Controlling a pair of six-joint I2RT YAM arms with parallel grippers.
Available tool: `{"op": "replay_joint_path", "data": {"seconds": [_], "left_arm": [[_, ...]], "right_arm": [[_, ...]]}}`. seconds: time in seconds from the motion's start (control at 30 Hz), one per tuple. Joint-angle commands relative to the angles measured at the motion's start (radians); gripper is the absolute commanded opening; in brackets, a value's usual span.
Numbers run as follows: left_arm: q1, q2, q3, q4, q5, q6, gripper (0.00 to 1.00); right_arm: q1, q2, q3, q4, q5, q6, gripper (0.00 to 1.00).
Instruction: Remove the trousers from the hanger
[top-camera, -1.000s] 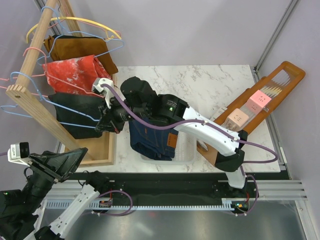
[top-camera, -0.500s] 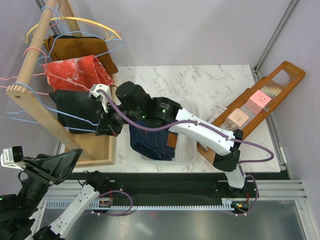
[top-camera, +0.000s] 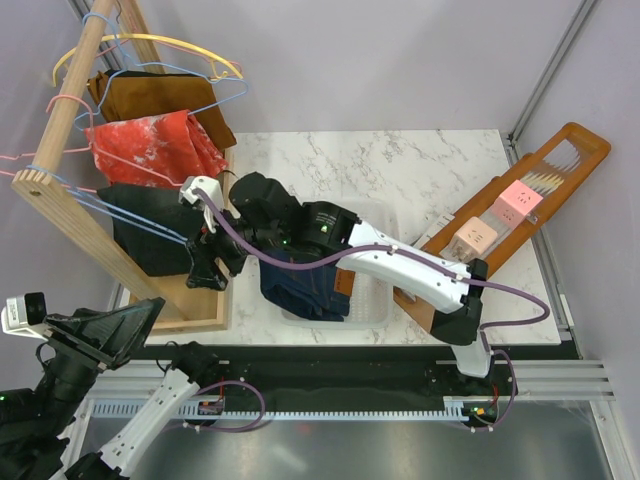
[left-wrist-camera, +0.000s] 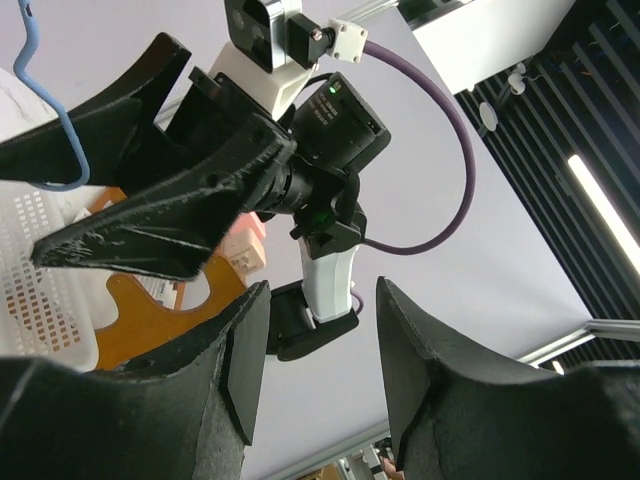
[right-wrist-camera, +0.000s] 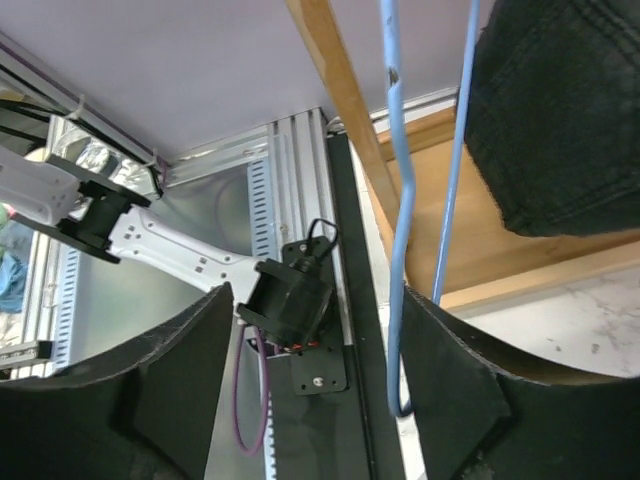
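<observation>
The black trousers (top-camera: 148, 240) hang folded over a blue wire hanger (top-camera: 112, 216) on the wooden rack (top-camera: 70, 225). My right gripper (top-camera: 203, 272) is beside their right edge, open, with nothing gripped. In the right wrist view the hanger's blue wire (right-wrist-camera: 396, 200) runs down between the fingers, close to the right finger (right-wrist-camera: 450, 380), and the black trousers (right-wrist-camera: 560, 110) are at the upper right. The denim trousers (top-camera: 300, 285) lie in the white basket (top-camera: 372, 300). My left gripper (top-camera: 150, 312) is raised at the near left, open and empty, looking up at the right gripper's fingers (left-wrist-camera: 150, 220).
A red mottled cloth (top-camera: 150, 145) and a brown garment (top-camera: 150, 95) hang further back on the same rack, with several bare hangers. The rack's wooden base (top-camera: 195, 305) sits under my right gripper. A wooden tray with pink blocks (top-camera: 500, 215) lies at the right.
My right gripper was shut and has opened. It has moved a little toward the near edge, beside the black trousers. The left arm's gripper stays as it was.
</observation>
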Motion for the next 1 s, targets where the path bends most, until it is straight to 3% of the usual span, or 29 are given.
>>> {"op": "replay_joint_path", "data": {"seconds": [0.0,0.17,0.37,0.83,0.97], "left_arm": [[-0.004,0.017,-0.002,0.004,-0.006,-0.018,0.54],[-0.007,0.005,-0.025,0.004,-0.006,-0.03,0.54],[-0.011,-0.012,-0.055,0.002,-0.005,-0.048,0.54],[-0.016,-0.087,-0.118,-0.058,-0.016,-0.108,0.55],[-0.053,-0.116,-0.12,-0.085,-0.107,-0.111,0.55]], "right_arm": [[0.002,-0.12,-0.01,0.012,0.112,0.011,0.78],[0.0,-0.2,-0.004,0.076,0.199,0.015,0.91],[-0.056,-0.241,-0.005,0.159,0.285,-0.003,0.95],[-0.236,0.035,0.047,0.357,0.239,-0.121,0.98],[-0.264,0.105,0.061,0.388,0.1,-0.149,0.98]]}}
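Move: The pink hanger that carries the dark trousers has its near end about 20 cm ahead of the right hand and 5 cm to its left, nearly level in height. The empty blue hanger's near corner is still between the already parted right fingers; the dark trousers hang 17 cm ahead, 13 cm left and 9 cm below, the red cloth some 28 cm ahead and 10 cm left, slightly below. From the left hand the pink hanger's end is about 33 cm ahead, 14 cm right, a little below. The blue hanger's corner comes free as the right fingers spread from about two-thirds to fully open and the hand lifts some 15 cm, easing off to the right. It then arcs forward, down and back leftwards towards the pink hanger's near end, finishing about 19 cm farther forward, swung roughly 25 degrees clockwise. The empty left hand sinks about 4 cm. ##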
